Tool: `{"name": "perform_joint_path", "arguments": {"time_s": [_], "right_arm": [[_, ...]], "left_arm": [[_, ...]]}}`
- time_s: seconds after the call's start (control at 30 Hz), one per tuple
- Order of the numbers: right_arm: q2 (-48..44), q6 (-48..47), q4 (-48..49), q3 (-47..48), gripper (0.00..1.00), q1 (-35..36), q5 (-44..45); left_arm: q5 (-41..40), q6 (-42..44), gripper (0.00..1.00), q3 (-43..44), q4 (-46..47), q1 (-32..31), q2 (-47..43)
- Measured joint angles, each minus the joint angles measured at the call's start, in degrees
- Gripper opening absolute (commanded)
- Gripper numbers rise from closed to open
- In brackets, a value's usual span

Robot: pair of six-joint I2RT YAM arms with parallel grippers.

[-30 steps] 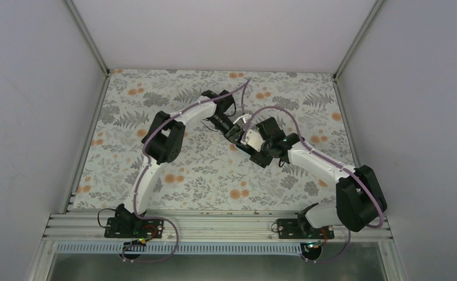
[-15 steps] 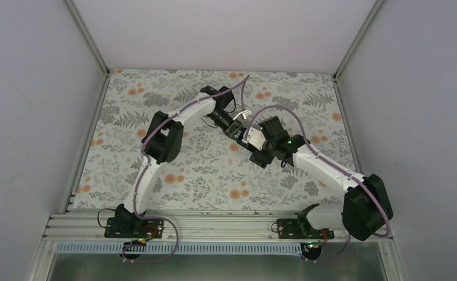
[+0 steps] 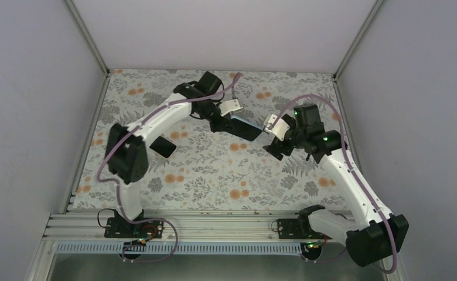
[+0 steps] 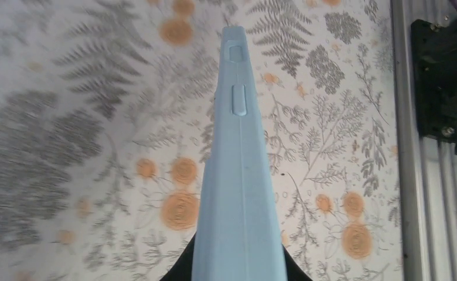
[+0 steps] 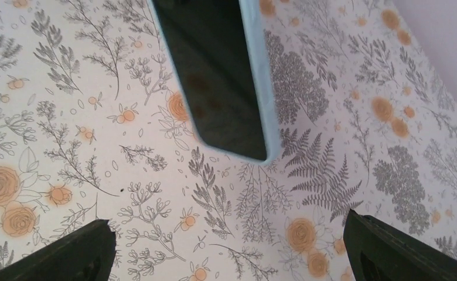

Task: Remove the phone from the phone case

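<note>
The phone case [image 4: 238, 175] is light blue and shows edge-on in the left wrist view, its side buttons facing the camera. My left gripper [image 4: 238, 266] is shut on its near end. The black fingers [image 4: 182, 270] show on both sides. From above, the left gripper [image 3: 228, 122] holds the case [image 3: 246, 129] over the back middle of the table. The phone [image 5: 214, 82] sits in the case, its dark glossy screen framed by the blue rim. My right gripper [image 5: 232, 252] is open, apart from the case's free end. From above, the right gripper [image 3: 271, 139] is just right of the case.
A floral mat [image 3: 214, 175] covers the table. A dark flat rectangular object [image 3: 163, 146] lies on it beside the left arm's forearm. Grey walls stand on three sides. A metal rail [image 3: 214, 225] with both arm bases runs along the near edge.
My left gripper shut on the case and carried it toward the back. My right gripper opened and drew away to the right. The left elbow swung left, uncovering the dark object.
</note>
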Motion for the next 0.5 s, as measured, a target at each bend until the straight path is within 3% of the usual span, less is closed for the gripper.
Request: {"name": "perform_joint_path", "arguments": {"time_s": [0.17,0.37,0.5], "right_arm": [[2.25,-5.92,-1.53,0.39,0.72,-4.48,-8.39],[11.45,-11.3,-3.02,1.51,0.71,-5.25,-17.53],[12.66,-14.58,-4.26,4.07,0.65,-7.15,-21.44]], "left_arm": [[-2.8,1.66,0.02,-10.38,9.94,-0.31,-12.66],[-2.71,6.05,0.03,-18.36,13.53,-1.66,-19.08],[-2.58,9.27,0.02,-21.81,13.49,-1.6,-20.83]]}}
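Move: The left hand already grips one end of the cased phone, whose middle lies about 6 cm to its right, 1 cm back and 4 cm below. From the open, empty right hand that same middle is some 7 cm ahead, 11 cm to the left and about 6 cm lower. The spare phone lies flat on the table, some 26 cm to the left of the left hand, 5 cm back and 16 cm down. Still pinching the case end, the left hand lifts about 5 cm, then draws back about 5 cm and slightly left while settling a little, rolling the case steeper by some 20 degrees. Meanwhile the right hand dips and eases left, about 2 cm each, towards the case's free end, turning counter-clockwise and partly closing its fingers; no touch by it can be seen. ##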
